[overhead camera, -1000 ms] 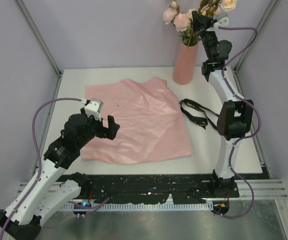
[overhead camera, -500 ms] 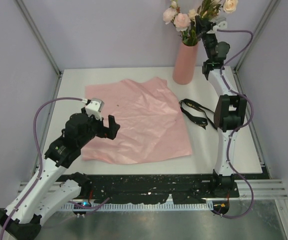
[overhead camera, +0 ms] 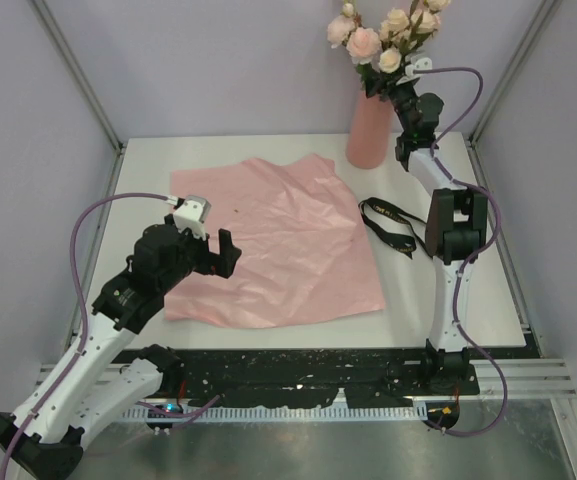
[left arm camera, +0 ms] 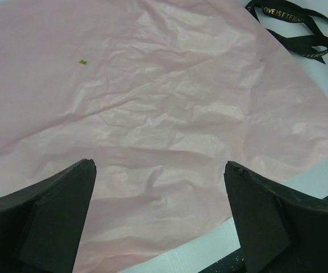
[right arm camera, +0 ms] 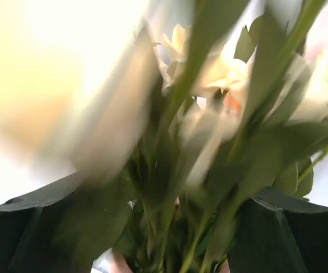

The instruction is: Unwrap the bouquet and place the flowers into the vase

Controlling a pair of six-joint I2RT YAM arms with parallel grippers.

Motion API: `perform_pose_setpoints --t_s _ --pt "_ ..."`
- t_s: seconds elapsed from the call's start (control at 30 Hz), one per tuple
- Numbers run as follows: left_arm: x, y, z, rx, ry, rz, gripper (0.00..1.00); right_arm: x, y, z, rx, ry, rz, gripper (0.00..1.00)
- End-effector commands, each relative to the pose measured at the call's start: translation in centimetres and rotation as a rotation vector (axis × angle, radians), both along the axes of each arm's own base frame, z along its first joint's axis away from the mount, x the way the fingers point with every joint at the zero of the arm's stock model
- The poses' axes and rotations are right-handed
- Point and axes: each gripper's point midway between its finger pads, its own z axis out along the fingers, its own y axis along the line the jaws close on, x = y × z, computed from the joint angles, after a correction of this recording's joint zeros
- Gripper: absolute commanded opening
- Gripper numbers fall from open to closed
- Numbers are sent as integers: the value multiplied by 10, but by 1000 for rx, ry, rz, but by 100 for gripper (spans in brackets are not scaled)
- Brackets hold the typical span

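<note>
The salmon-pink vase (overhead camera: 370,130) stands at the back of the table with the flowers (overhead camera: 383,40), pale pink and cream roses on green stems, standing in it. My right gripper (overhead camera: 395,84) is just above the vase rim on its right side. In the right wrist view its fingers stand wide apart, and the blurred stems of the flowers (right arm camera: 220,74) pass loosely between them over the vase mouth (right arm camera: 118,264). My left gripper (overhead camera: 226,255) hovers open over the flat pink paper (overhead camera: 278,240), nothing between its fingers (left arm camera: 55,210). No wrapped bouquet is in view.
The black gold-lettered ribbon (overhead camera: 393,228) lies loose on the table right of the paper, also seen as the ribbon (left arm camera: 300,28) in the left wrist view. The pink paper (left arm camera: 152,102) covers the table's middle. Frame posts and walls close in the back corners.
The right arm came down toward the vase and its gripper opened. The flowers have sunk lower into the vase. The left arm has not moved.
</note>
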Motion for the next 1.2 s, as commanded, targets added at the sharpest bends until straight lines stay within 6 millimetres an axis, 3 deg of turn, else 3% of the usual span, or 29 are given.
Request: perform_pose_setpoints --t_s 0.0,0.27,0.3,0.33,0.37,0.5,0.7,0.73,0.77,0.8,0.9,1.03,1.17 --pt "4 -3 20 -16 -48 -9 99 -59 -3 112 4 -134 -21 76" --pt "1 -6 22 -35 -48 -26 100 -79 -11 136 71 -76 -34 73" --pt "0 -6 22 -36 -50 -26 100 -77 -10 127 74 -49 -34 77" --pt "0 -6 21 -34 -49 -26 99 -83 -10 131 73 -50 -31 81" --pt "1 -5 23 -35 -55 -23 100 -88 -10 128 72 -39 -30 95" --pt "0 -4 20 -29 -48 -18 100 -88 -8 120 49 46 -40 95" --pt "-1 -5 19 -34 -42 -22 100 -67 -13 67 3 262 -96 95" --pt "-1 -4 19 -33 -41 -20 100 -63 -12 72 1 274 -94 95" --pt "-1 -4 20 -32 -43 -21 100 -60 -10 49 -39 366 -84 95" --pt "0 -4 19 -29 -43 -19 100 -56 -9 52 -53 387 -81 95" --pt "0 -2 19 -21 -42 -11 100 -60 -9 25 -60 552 -81 95" --pt "1 -1 19 -15 -44 -4 100 -74 -13 11 -62 631 -124 95" --pt "0 -1 20 -17 -43 -5 100 -84 -13 -21 -77 675 -150 95"
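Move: From the open right gripper, the vase's middle lies about 3 cm ahead, 1 cm left and 18 cm below; the stems pass between the fingers at its mouth, and the flower heads stand some 5 cm ahead, straight above, about 15 cm up. On the table, the ribbon is roughly 22 cm back and 10 cm right, the wrapping paper 27 cm back and 25 cm left. From the left gripper the vase is about 46 cm ahead, 41 cm right. Draw the right gripper up and back off the stems, about 12 cm up and 8 cm towards the base, while the fingers spread from mostly to fully open. Then bring it down again just in front of the vase, edging slightly forward at first and sinking to about the starting height, tipping the fingers down some 35 degrees to nearly level. ##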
